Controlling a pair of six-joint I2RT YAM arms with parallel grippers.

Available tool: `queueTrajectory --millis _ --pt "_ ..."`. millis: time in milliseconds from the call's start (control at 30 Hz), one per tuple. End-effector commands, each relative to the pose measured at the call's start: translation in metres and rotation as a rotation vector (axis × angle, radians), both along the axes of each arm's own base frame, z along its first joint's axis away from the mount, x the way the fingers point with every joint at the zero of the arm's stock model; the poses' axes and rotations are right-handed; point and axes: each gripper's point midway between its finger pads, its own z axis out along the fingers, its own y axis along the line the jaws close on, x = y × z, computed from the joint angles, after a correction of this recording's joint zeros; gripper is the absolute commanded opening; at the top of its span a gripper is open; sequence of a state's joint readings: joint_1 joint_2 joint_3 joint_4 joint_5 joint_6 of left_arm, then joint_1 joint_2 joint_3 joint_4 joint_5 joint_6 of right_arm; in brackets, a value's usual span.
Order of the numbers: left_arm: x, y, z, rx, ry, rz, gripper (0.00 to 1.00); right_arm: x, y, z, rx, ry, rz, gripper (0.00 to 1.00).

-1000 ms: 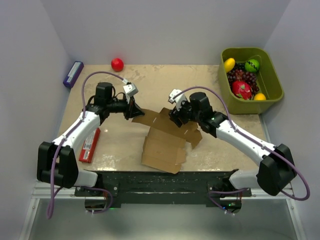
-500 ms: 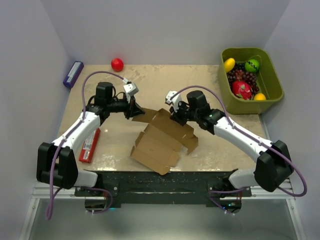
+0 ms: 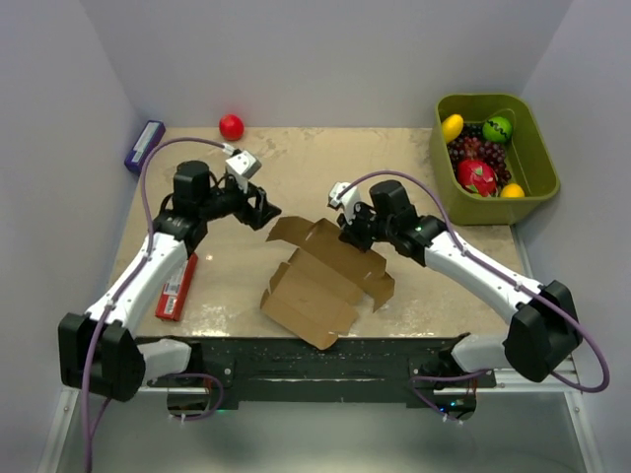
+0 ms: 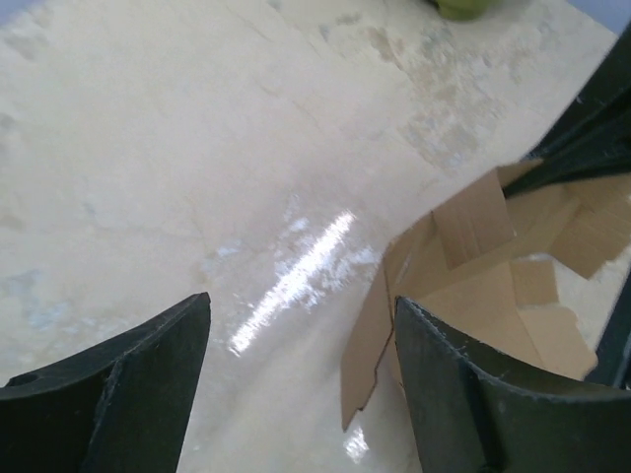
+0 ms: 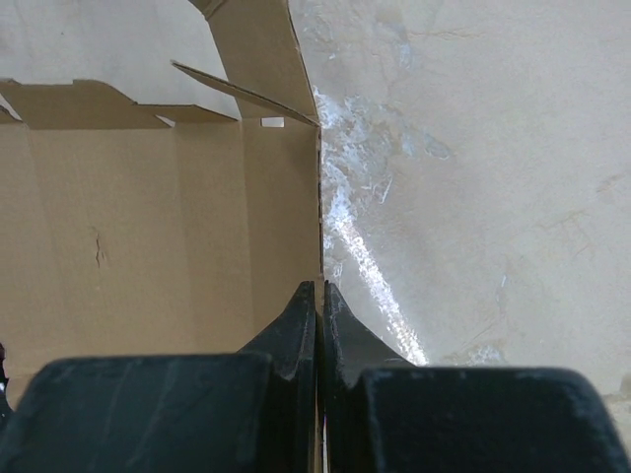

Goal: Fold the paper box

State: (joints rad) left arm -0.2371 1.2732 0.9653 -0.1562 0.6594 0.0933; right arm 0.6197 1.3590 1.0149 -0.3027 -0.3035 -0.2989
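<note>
The paper box [image 3: 317, 278] is a flat brown die-cut cardboard sheet, partly bent, lying mid-table with its far part raised. My right gripper [image 3: 351, 233] is shut on the sheet's far edge; in the right wrist view the cardboard [image 5: 158, 227] runs edge-on between the closed fingertips [image 5: 320, 293]. My left gripper [image 3: 264, 210] stands open just left of the sheet's far-left flap, holding nothing. In the left wrist view that flap [image 4: 463, 286] lies beside the right finger [image 4: 463, 384], with bare table between the jaws [image 4: 301, 305].
A flat red box [image 3: 177, 286] lies near the left arm. A small purple box [image 3: 144, 146] sits at the far left corner, a red ball [image 3: 231, 126] at the back. A green bin [image 3: 537, 168] of fruit stands at the far right.
My left gripper let go of the sheet's far-left flap, opened and drew back to the left. My right gripper closed on the far edge and the sheet's near part swung slightly left.
</note>
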Motion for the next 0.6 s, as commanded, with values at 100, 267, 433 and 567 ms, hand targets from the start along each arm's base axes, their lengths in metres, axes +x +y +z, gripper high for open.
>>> queueTrajectory --millis 100,267,433,567 --pt "-0.024 0.002 0.081 -0.111 -0.288 0.213 0.80 -0.002 -0.001 0.035 0.025 -0.050 0.002 0.00" --pt "-0.074 -0.031 0.074 -0.271 -0.201 0.120 0.80 0.001 0.000 0.028 -0.018 -0.035 0.007 0.00" --pt "-0.098 -0.047 0.024 -0.312 -0.060 0.068 0.79 -0.002 0.002 0.024 -0.048 -0.014 0.019 0.00" --pt "-0.104 -0.053 -0.008 -0.297 0.023 0.037 0.76 -0.008 0.001 0.029 -0.048 -0.020 0.027 0.00"
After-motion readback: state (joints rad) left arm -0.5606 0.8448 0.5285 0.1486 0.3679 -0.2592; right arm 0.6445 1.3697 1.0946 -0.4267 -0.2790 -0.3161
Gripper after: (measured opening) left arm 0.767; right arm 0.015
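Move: The open left hand is going for the small tab at the paper box's left edge, where the narrow strip meets the near panel. The tab lies about 10 cm back, 5 cm to the right and some 5 cm below it. The left end flap is nearer, 3 cm back, 4 cm right and 2 cm down; the near panel's middle is 17 cm back, 9 cm right and 9 cm down. From the right hand the tab lies 12 cm left, 5 cm back and about 5 cm lower. Back and slightly right in an arc, the left hand leaves the far side of the left end flap: it first rises about 8 cm, then travels some 10 cm back and sinks to its starting height by the box's left edge. Its wrist rolls left side down about 15 degrees, fingers staying wide open. The right hand keeps its pinch on the far panel's rim, almost still. ##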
